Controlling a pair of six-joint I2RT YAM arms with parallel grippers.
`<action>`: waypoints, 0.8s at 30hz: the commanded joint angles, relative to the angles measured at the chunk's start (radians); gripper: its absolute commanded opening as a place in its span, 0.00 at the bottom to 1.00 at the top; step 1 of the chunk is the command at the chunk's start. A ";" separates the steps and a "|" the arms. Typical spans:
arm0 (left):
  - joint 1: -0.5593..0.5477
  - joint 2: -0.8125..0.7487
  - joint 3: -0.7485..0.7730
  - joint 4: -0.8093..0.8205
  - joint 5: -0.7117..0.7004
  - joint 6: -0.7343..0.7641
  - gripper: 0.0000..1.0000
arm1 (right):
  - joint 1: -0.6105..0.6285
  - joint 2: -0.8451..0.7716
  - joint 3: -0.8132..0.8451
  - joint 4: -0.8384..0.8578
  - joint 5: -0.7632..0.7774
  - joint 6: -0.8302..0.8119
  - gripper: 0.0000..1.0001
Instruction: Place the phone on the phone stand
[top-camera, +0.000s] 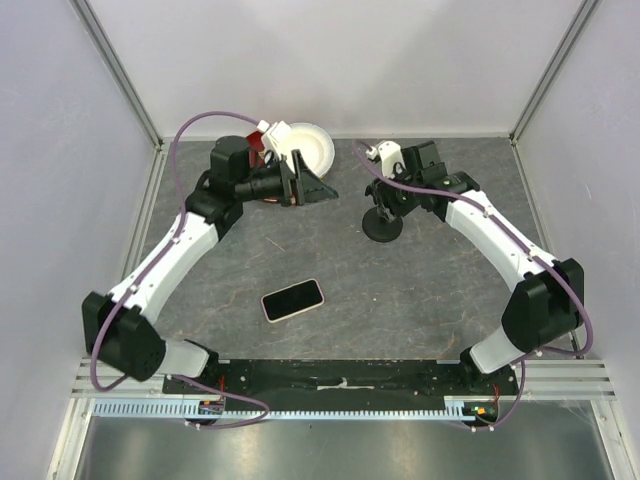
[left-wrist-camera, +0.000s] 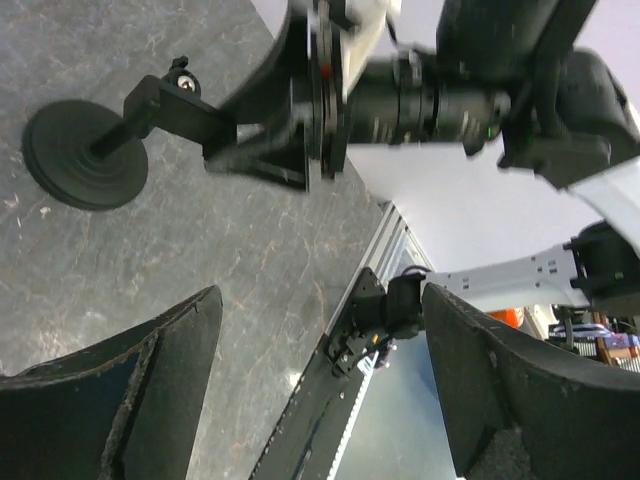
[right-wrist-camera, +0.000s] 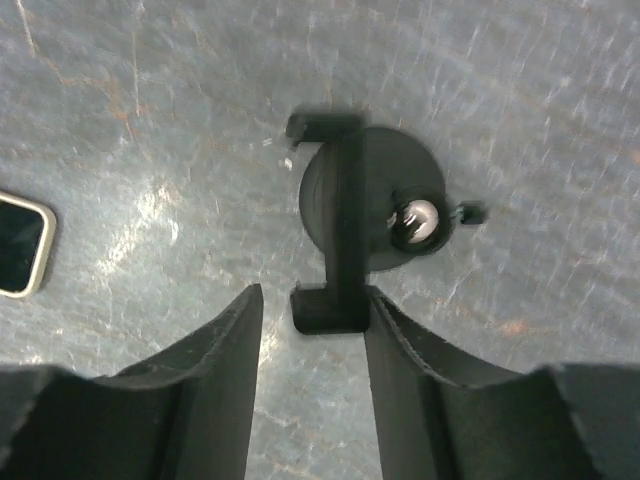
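The phone (top-camera: 293, 300), black screen up with a pale rim, lies flat on the table near the front centre; its corner shows at the left edge of the right wrist view (right-wrist-camera: 20, 245). The black phone stand (top-camera: 383, 226) stands upright at the back right on its round base. My right gripper (top-camera: 386, 203) hangs directly over it. From above, the stand's bracket (right-wrist-camera: 338, 240) ends between my right gripper's (right-wrist-camera: 312, 305) parted fingers, touching the right one and clear of the left. My left gripper (top-camera: 322, 187) is wide open and empty, pointing at the stand (left-wrist-camera: 80, 155).
A white plate (top-camera: 312, 148) sits at the back of the table, just behind my left gripper. Grey walls with metal posts close in the table on three sides. The arms' black base rail (top-camera: 340, 378) runs along the near edge.
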 joint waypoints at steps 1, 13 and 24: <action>-0.006 0.108 0.124 -0.026 0.009 0.016 0.86 | 0.059 -0.054 -0.078 -0.023 0.199 0.071 0.64; 0.018 0.079 -0.003 -0.049 -0.077 0.130 0.84 | 0.067 -0.222 -0.218 0.182 0.370 0.331 0.98; 0.018 0.060 0.014 -0.098 -0.117 0.177 0.84 | 0.093 -0.209 -0.267 0.313 0.466 0.498 0.95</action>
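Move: The phone stand is upright on the table, the lower end of its clamp between the right fingertips; its middle lies about 3 cm ahead of the right hand and 8 cm below. The phone lies flat some 19 cm back from that hand, 25 cm to its left and 18 cm lower; the white plate is about 26 cm ahead and 26 cm left, 17 cm lower. From the left hand the stand is about 11 cm ahead, 15 cm right and 21 cm below. The phone stand is let go: the right fingers, already loosening, spread wide around its clamp while that hand dips back and down about 3 cm, swings right and up, then eases back left and down, turning some 25 degrees clockwise. The open left hand, holding nothing, sinks about 6 cm and comes 3 cm forward, towards the stand, without reaching it. ##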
